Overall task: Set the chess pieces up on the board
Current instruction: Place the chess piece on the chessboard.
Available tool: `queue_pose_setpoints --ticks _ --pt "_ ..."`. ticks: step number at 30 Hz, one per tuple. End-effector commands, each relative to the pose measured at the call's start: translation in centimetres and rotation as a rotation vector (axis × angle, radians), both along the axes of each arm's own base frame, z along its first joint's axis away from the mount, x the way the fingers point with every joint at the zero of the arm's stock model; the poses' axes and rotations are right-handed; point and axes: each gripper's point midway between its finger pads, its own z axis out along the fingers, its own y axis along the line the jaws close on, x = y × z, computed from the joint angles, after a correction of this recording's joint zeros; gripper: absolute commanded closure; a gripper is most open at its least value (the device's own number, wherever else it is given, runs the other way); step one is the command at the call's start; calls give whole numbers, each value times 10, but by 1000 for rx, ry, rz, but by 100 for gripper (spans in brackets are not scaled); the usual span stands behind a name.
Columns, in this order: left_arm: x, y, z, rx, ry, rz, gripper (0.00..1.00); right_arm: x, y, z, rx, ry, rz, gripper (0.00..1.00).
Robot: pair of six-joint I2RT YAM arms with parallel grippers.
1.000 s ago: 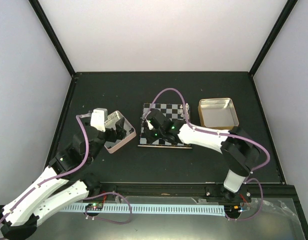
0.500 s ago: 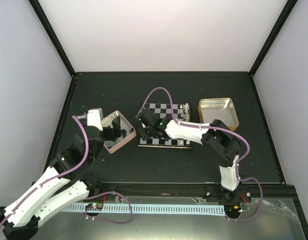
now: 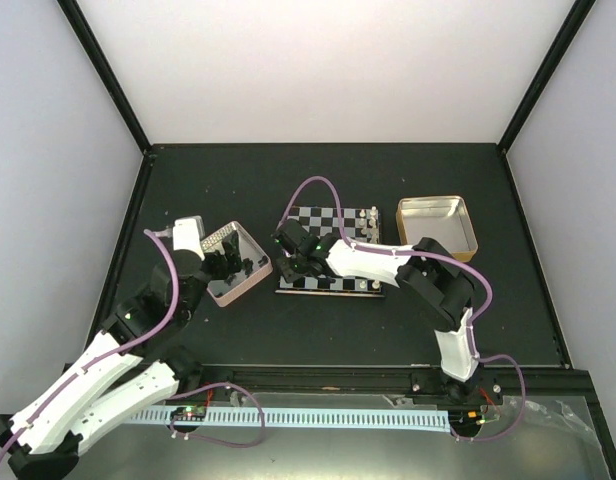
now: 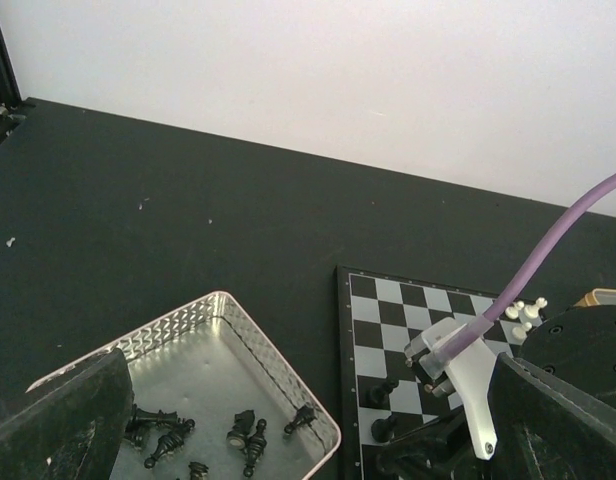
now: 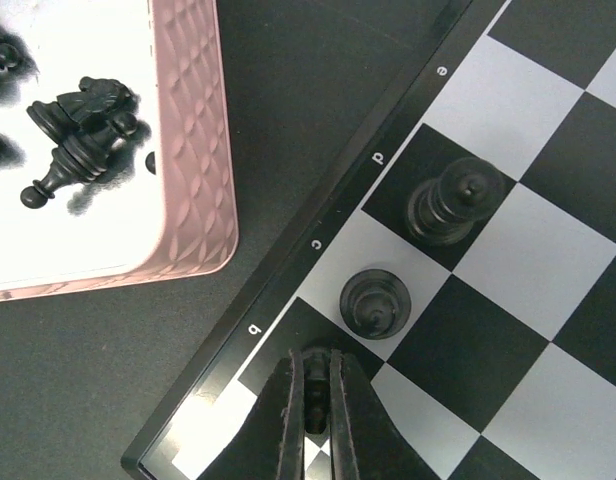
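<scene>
The board lies mid-table, and my right arm covers its near half. My right gripper is shut on a black chess piece over the dark square by the letter b at the board's left edge. Two black pieces stand beside it, one on the c square and one on the d square. More black pieces lie loose in the pink-rimmed tin. My left gripper hangs open above that tin, holding nothing. In the top view the left gripper is over the tin and the right gripper is at the board's near left corner.
A gold-rimmed square tin sits right of the board. A few white pieces stand on the board's far right side. The right arm's purple cable arches over the board. Black frame posts and pale walls surround the dark table.
My right gripper has slid left across the board to its near left corner, still shut. The right elbow has swung left. The left gripper has shifted slightly over the tin.
</scene>
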Motion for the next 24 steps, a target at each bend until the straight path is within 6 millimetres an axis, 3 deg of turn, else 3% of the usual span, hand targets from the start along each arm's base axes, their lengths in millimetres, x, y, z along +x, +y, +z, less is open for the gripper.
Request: queue_pose_setpoints --ticks 1,8,13,19,24 --pt "1 2 -5 0 22 9 1 -3 7 -5 9 24 7 97" --pt "3 0 -9 9 38 6 1 -6 6 -4 11 38 7 93" --pt "5 -3 -12 12 50 1 1 -5 5 5 29 40 -27 80" --pt "11 -12 -21 9 103 -35 1 -1 4 44 101 1 -68 67" --pt "23 -27 -55 -3 246 -106 1 0 -6 84 199 -41 -118 65"
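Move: Directly under the right hand, with its fingers shut on a black chess piece, is the b square on the board's left edge, about 3 cm below the hand point. The piece on c stands some 3 cm ahead, the tall piece on d about 5 cm ahead; the tray's middle is some 12 cm left, 2 cm farther out. From the high left hand, the tray pieces are about 7 cm ahead, 27 cm down; the b square is 6 cm ahead, 13 cm right. Holding nearly still over the b square, the right hand parts its fingers about a third of their range and lets go of the black piece, then rises straight up about 3 cm, clear of it. Meanwhile the empty left hand, still wide open, sinks some 4 cm with a little forward reach towards the tray, tipping downward slightly. ##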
